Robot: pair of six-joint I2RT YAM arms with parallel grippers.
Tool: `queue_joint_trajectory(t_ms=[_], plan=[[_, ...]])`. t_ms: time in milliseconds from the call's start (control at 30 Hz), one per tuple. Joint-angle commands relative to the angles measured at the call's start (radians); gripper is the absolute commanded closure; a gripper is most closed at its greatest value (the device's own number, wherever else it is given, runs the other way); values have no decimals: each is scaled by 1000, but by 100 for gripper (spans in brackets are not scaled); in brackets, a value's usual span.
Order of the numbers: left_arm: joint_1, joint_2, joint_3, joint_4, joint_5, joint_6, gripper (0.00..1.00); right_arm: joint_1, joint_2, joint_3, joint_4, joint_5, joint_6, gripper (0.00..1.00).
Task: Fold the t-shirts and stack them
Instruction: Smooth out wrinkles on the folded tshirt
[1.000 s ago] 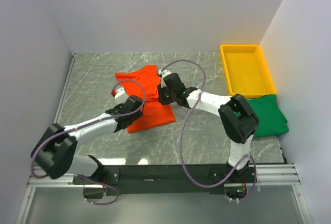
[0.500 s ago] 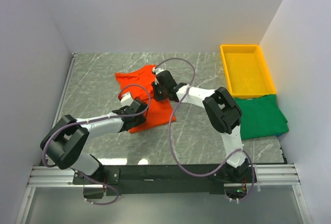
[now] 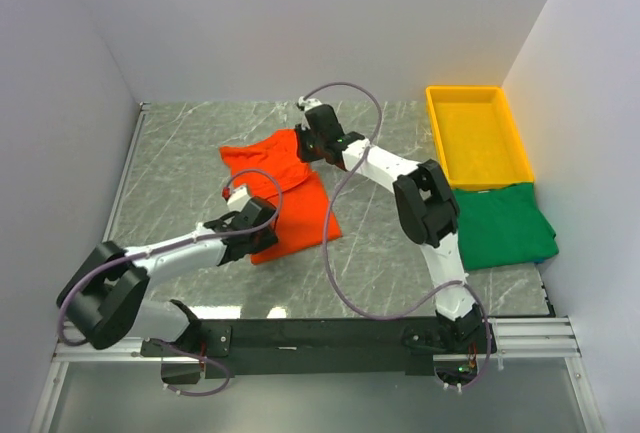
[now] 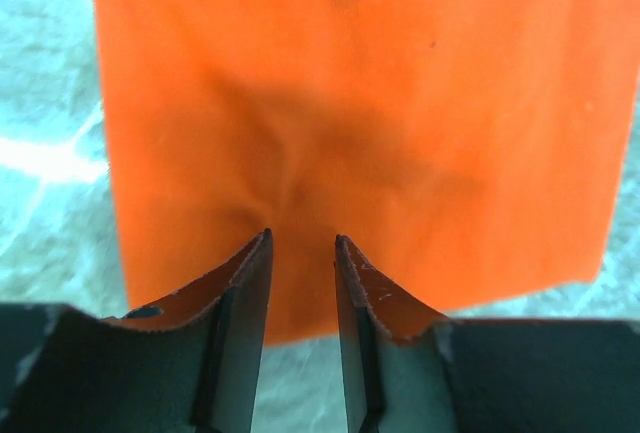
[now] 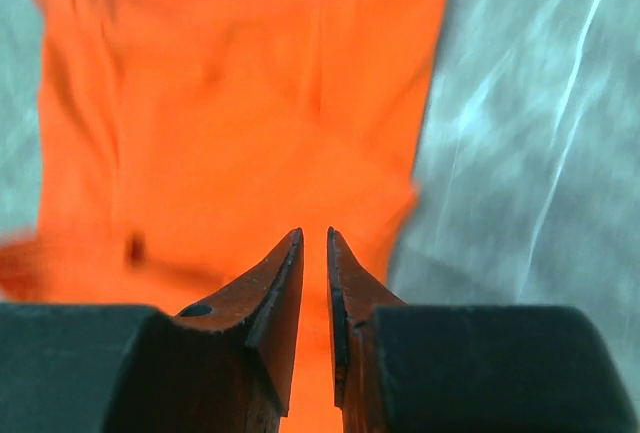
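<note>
The orange-red t-shirt (image 3: 296,203) lies only partly folded mid-table, and it fills the left wrist view (image 4: 350,103) and the right wrist view (image 5: 230,103). My left gripper (image 3: 264,229) sits low at its near-left edge. Its jaws (image 4: 302,238) stand apart with nothing between them, cloth just past the tips. My right gripper (image 3: 309,143) hovers over the shirt's far edge. Its jaws (image 5: 314,231) are a narrow slit apart, and only cloth below shows through the slit. The dark green t-shirt (image 3: 506,225) lies folded at the right.
A yellow tray (image 3: 478,135) stands at the back right, just beyond the green shirt. White walls close in the left, back and right sides. Both arms' cables loop over the marble tabletop (image 3: 180,153) around the orange shirt.
The right gripper has travelled from the shirt's middle out to its far edge. The left gripper has drawn back toward the near-left edge. The orange shirt lies about as flat and long as before.
</note>
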Motion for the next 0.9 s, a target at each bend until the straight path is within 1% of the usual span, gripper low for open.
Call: queue_joint_trajectory(t_ms=[0,33,100,133,167,233,300,367,500,700,867], plan=[[-5,-118,0,-54,-3,-18,62,7,-178,-146,40,-111,-3,77],[-5,-138,3,-62,-16,-16,62,7,-204,-204,43,-138,-1,77],[-4,-182,10,-71,-45,-13,62,10,-257,-255,52,-208,13,77],[-4,-193,16,-80,-52,-15,62,19,-270,-310,68,-286,40,77],[-4,-202,20,-93,-60,-22,62,24,-289,-336,86,-320,53,77],[-2,-230,17,-91,-60,-27,62,34,-292,-398,150,-421,100,77],[-2,-239,1,-74,-59,-35,62,41,-266,-413,206,-475,126,77],[1,-236,-3,-89,-57,-48,62,51,-223,-409,224,-537,155,78],[1,-230,-20,-114,-49,-65,63,59,-145,-375,247,-583,178,78],[2,-281,-39,-126,-45,-78,63,54,-44,-271,198,-565,157,78],[4,-310,-45,-154,-53,-79,63,31,61,-122,169,-535,169,78]])
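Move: The hem band across the folded orange tshirt's middle lies about 10 cm back from the right hand, 5 cm to its left and 6 cm lower; the tshirt's far right corner is some 8 cm ahead and 2 cm left. From the left hand, the tshirt's near edge has its middle about 2 cm back, 4 cm right and 2 cm below, its near-left corner 5 cm back and 6 cm left, and the hem band 13 cm ahead, 4 cm right and 1 cm below. Back towards the hem band swings the right hand, roughly 15 cm and nearly level, drifting left. It then sinks about 6 cm onto the cloth beside the band and starts forward again, fingers nearly shut, tipped steeper and turned some 20 degrees counter-clockwise. The left hand rises about 5 cm away from the near edge, opening unchanged. ##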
